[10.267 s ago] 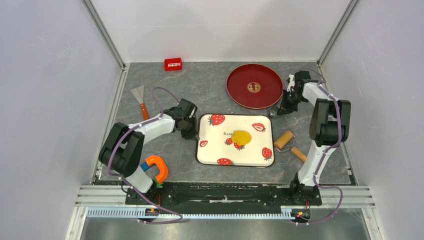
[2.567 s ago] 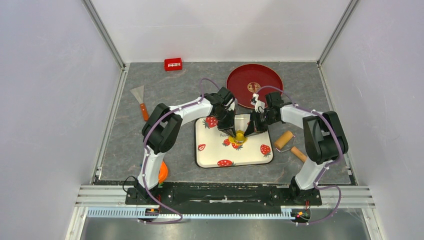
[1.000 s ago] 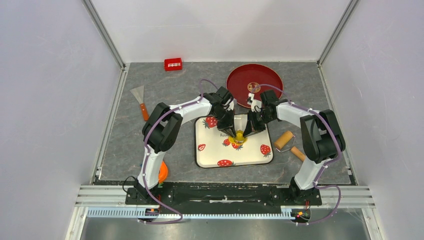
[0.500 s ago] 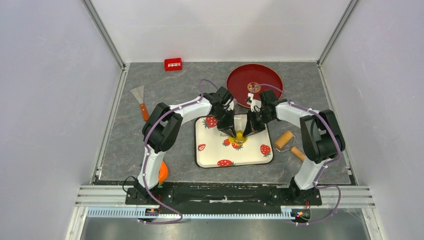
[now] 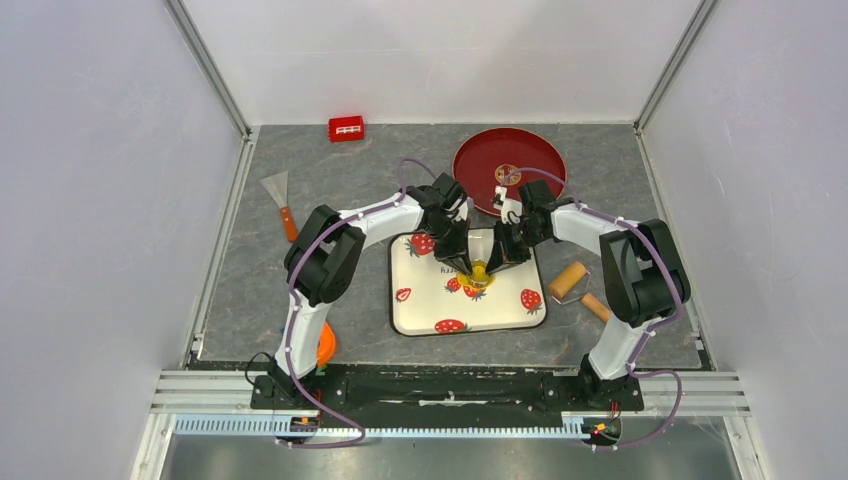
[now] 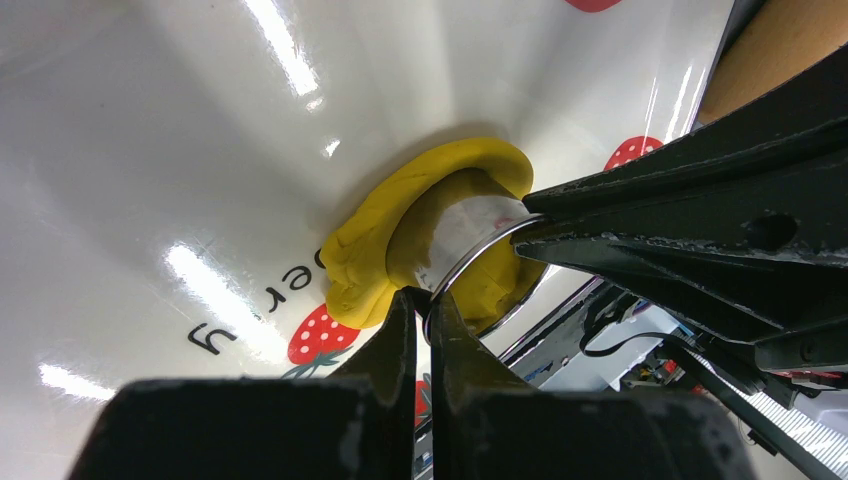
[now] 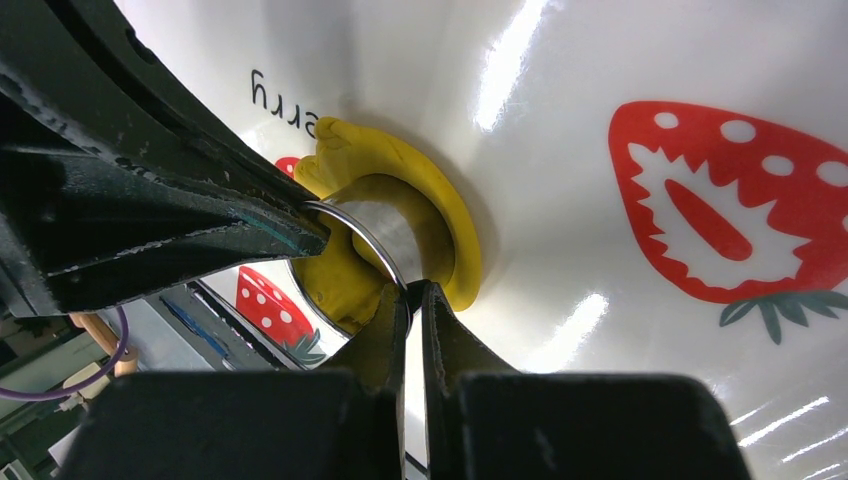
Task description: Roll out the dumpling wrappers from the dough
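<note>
Flattened yellow dough (image 5: pixel 477 272) lies on the white strawberry-print tray (image 5: pixel 420 310). A thin metal ring cutter (image 6: pixel 470 255) stands pressed into the dough (image 6: pixel 370 250), which bulges round its outside. My left gripper (image 5: pixel 466 266) is shut on the ring's rim from the left; in its wrist view the gripper (image 6: pixel 422 300) pinches the rim. My right gripper (image 5: pixel 493 265) is shut on the opposite rim, and in its own view the gripper (image 7: pixel 413 290) clamps the ring cutter (image 7: pixel 375 235) beside the dough (image 7: pixel 450 215). A separate dumpling wrapper is out of view.
A red plate (image 5: pixel 510 170) sits behind the tray. A wooden roller (image 5: pixel 568 279) lies right of the tray. A scraper (image 5: pixel 280 200) and a red block (image 5: pixel 346 128) are at the back left. An orange tool (image 5: pixel 325 345) lies by the left arm's base.
Ten seconds ago both arms were off to the sides and the dough lay bare. In the last second both grippers have stayed on the ring, with barely any movement.
</note>
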### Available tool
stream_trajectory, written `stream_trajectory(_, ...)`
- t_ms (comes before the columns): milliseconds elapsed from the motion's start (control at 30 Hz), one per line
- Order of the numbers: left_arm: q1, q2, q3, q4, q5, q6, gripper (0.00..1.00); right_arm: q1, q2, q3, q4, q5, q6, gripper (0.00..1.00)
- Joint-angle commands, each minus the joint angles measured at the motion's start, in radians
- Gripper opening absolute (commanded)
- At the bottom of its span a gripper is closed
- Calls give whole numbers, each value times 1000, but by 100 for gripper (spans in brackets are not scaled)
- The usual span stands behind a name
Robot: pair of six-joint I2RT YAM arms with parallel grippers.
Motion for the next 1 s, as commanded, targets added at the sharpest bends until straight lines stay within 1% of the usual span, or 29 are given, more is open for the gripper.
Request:
stream_trajectory(0,-22,134,-88,-98,-186,53,2,89,156,-111,-9,251,-108,0)
stream_trajectory(100,-22,132,-85,-101,-187,56,2,89,152,-106,-11,259,-109,0)
stream_trajectory(367,-22,101,-59,-119,-221,72,3,87,112,-49,-51,244,-128,9)
stream_trajectory(633,-21,53,-8,-155,-247,80,20,85,69,72,-125,212,-125,13)
stream_trajectory(767,-21,29,17,-176,-272,82,25,86,58,120,-152,202,-123,16)
stream_trajectory(967,-19,6,28,-179,-278,84,29,86,48,178,-190,169,-116,23)
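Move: The round metal cutter stands in the yellow dough on the strawberry board, both hands still pinching its rim. Its middle is about 2 cm right, 1 cm back and 2 cm below the left hand, and about 2 cm left, 1 cm back and 1 cm below the right. The dough spreads around it, about 3 cm below the left hand. From the right hand, the red plate lies some 19 cm ahead and 4 cm right; the double roller lies 18 cm right and 4 cm back. The cutter's rim is let go from both sides: both grippers part their fingers to roughly a quarter open, the tips staying astride the metal edge. The right hand eases about 1 cm forward and up and swings some 10 degrees, steeper and counter-clockwise; the left shifts under 1 cm, forward and to its left, tipping about 5 degrees more upright. ##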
